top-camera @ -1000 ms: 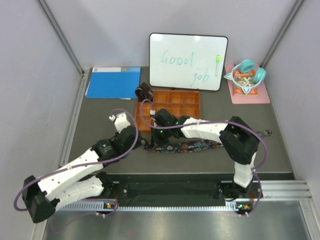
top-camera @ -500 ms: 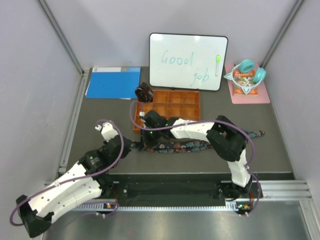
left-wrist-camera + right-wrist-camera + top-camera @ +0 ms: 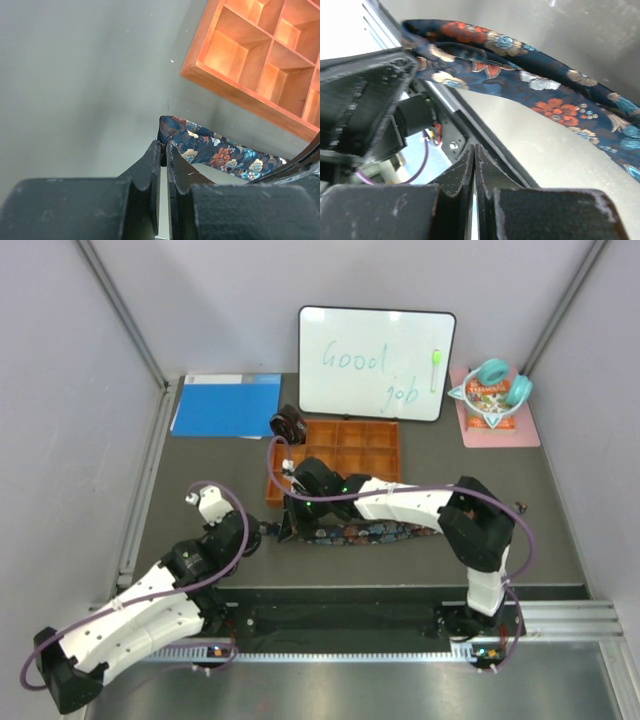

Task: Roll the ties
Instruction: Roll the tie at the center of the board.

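A navy floral tie (image 3: 365,533) lies as a long strip across the mat in front of the orange tray (image 3: 385,426). My left gripper (image 3: 268,532) is shut on the left end of this tie (image 3: 220,152), with the fabric pinched at the tips of the left gripper (image 3: 165,144). My right gripper (image 3: 292,520) hovers just beside that end. In its wrist view the right gripper (image 3: 474,147) is shut with nothing in it, and the tie (image 3: 555,107) is doubled over above it. A brown-maroon tie (image 3: 289,425) sits coiled at the tray's far left corner.
A whiteboard (image 3: 376,362) stands at the back, with a blue folder (image 3: 226,404) to its left. On its right, a pink mat holds teal headphones (image 3: 492,390). The tray's wooden wall (image 3: 240,95) is close behind the tie's end. A metal rail (image 3: 400,620) runs along the near edge.
My left arm has pulled back toward the near left. The right gripper has shifted slightly left over the tie's end, and the tie's far right tip has slid a little leftward.
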Robot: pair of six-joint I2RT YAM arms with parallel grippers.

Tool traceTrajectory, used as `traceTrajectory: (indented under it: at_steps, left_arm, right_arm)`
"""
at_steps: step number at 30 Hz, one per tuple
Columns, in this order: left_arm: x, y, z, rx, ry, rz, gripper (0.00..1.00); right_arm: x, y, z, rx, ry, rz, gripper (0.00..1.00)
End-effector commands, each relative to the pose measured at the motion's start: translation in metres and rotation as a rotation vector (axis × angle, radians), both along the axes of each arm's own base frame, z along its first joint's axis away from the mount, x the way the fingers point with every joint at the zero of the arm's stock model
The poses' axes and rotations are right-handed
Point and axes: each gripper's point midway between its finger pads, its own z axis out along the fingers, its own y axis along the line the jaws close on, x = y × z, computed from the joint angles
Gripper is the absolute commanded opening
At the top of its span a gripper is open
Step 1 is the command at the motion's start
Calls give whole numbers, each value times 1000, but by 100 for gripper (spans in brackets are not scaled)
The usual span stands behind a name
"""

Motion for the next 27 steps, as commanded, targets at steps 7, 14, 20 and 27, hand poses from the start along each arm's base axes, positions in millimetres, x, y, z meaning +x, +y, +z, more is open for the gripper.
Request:
traceTrajectory:
  at_steps: [7,14,20,27]
  left_arm:
    - [-3,7,-3,-36,-15,41,0]
    - [-2,5,-1,-34,-15,37,0]
    - [-2,3,-1,-32,-9,22,0]
    - [-2,4,1,-30,-5,22,0]
  right_arm:
    - [20,73,35,221,-5,37,0]
    - [27,82,16,207,8,24,0]
    - [36,86,1,191,6,7,0]
    - [46,97,-21,165,-1,0,0]
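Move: Ahead of the left fingertips by barely 1 cm is the folded end of the tie, which this hand already grips. From the right hand, its fingers shut, that folded end lies about 8 cm to the left, 3 cm farther out and some 3 cm lower. The middle of the loose tie strip is roughly 28 cm right of the right hand and 2 cm ahead; the wooden tray's middle is some 19 cm ahead and 12 cm right. Reaching left and somewhat forward with shut fingers, the right hand hops about 2 cm up, then comes down over 4 cm, ending some 8 cm farther left with its fingertips against the folded end of the tie, just ahead of the left fingertips. Its fingers tilt roughly 10 degrees flatter on the way. The left hand stays put and keeps its pinch on the tie. ##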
